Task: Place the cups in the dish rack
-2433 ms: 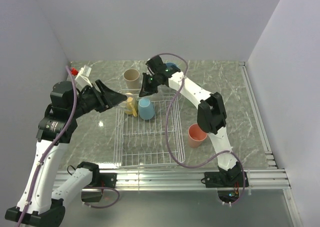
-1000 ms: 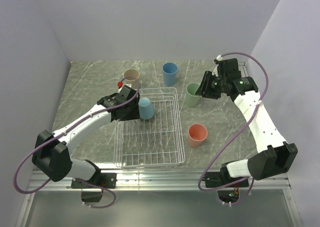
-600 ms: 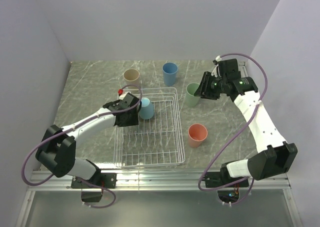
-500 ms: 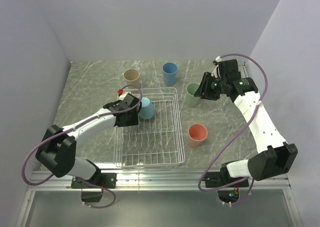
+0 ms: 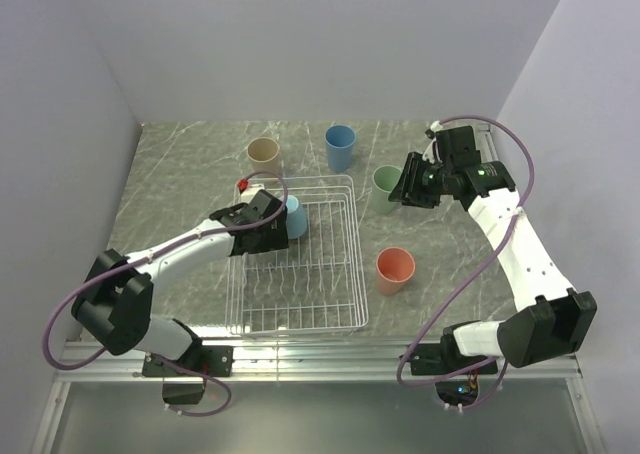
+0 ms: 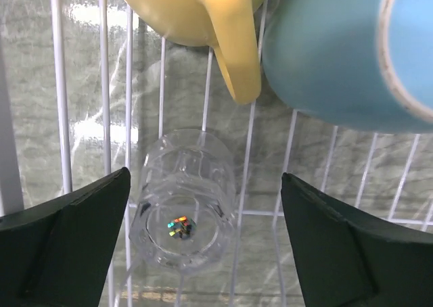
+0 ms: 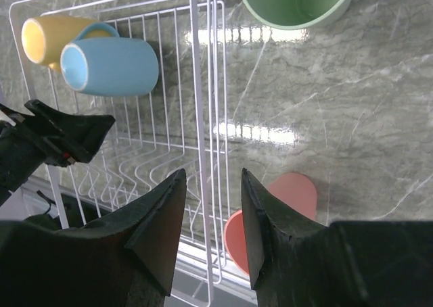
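The white wire dish rack (image 5: 352, 264) holds a yellow mug (image 6: 196, 9) and a light-blue mug (image 5: 294, 217) lying in its far-left corner. My left gripper (image 5: 268, 232) hangs open just above them, holding nothing; in the left wrist view its fingers (image 6: 61, 239) stand wide apart. A beige cup (image 5: 263, 155) and a blue cup (image 5: 340, 147) stand beyond the rack. To its right are a green cup (image 5: 386, 179) and a salmon-pink cup (image 5: 394, 270). My right gripper (image 5: 408, 190) hovers open beside the green cup (image 7: 298, 3), apart from it.
On the rack's wires (image 6: 105, 84) a clear round glass (image 6: 183, 229) shows below the left gripper. Grey walls close in the marble table (image 5: 190, 164) at back and sides. The rack's near half holds only bare tines.
My left gripper has come far down toward the rack and its jaws have spread wider. The right gripper has moved far across to the green cup.
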Robot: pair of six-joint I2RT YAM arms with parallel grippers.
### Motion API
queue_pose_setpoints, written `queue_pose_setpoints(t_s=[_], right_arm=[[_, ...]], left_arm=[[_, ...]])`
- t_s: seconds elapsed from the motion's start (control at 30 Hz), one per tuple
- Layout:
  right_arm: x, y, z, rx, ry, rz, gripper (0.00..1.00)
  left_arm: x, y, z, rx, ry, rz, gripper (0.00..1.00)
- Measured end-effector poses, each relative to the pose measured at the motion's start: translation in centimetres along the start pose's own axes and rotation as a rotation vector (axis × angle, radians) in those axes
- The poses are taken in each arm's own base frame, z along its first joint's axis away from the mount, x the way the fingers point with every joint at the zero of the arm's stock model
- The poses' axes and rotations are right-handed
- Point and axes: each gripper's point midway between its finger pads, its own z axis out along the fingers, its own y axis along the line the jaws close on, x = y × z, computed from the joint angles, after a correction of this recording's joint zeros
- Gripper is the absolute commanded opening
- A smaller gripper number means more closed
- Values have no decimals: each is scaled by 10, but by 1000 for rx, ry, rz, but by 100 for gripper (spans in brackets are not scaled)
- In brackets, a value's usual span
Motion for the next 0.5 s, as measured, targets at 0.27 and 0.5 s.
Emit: queue_pose_setpoints(t_s=[0.27, 0.5], right_arm=[[-1, 0, 0, 0, -4, -1, 46], [-3, -6, 4, 32, -11, 2, 47]], left_arm=[[-8, 1, -17, 17, -25, -24, 99], [-38, 4, -59, 38, -95, -62, 99]])
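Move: The clear cup just set in the rack sits between the left hand's open fingers, its middle about 1 cm ahead, 1 cm left and 2 cm below the hand point. The yellow cup lies about 8 cm straight ahead of the left hand, the blue cup some 6 cm ahead and 8 cm right, both roughly 2 cm lower. From the idle right hand the clear cup is some 31 cm left, 3 cm back and 19 cm below. With its fingers already spread clear of the clear cup and staying wide open, the left hand backs straight up off it, slowly at first and then faster, about 7 cm in all. It rises out of the rack behind the yellow and blue cups, the wrist tipping the fingertips only some 5 degrees up and forward, and nothing is carried along. ##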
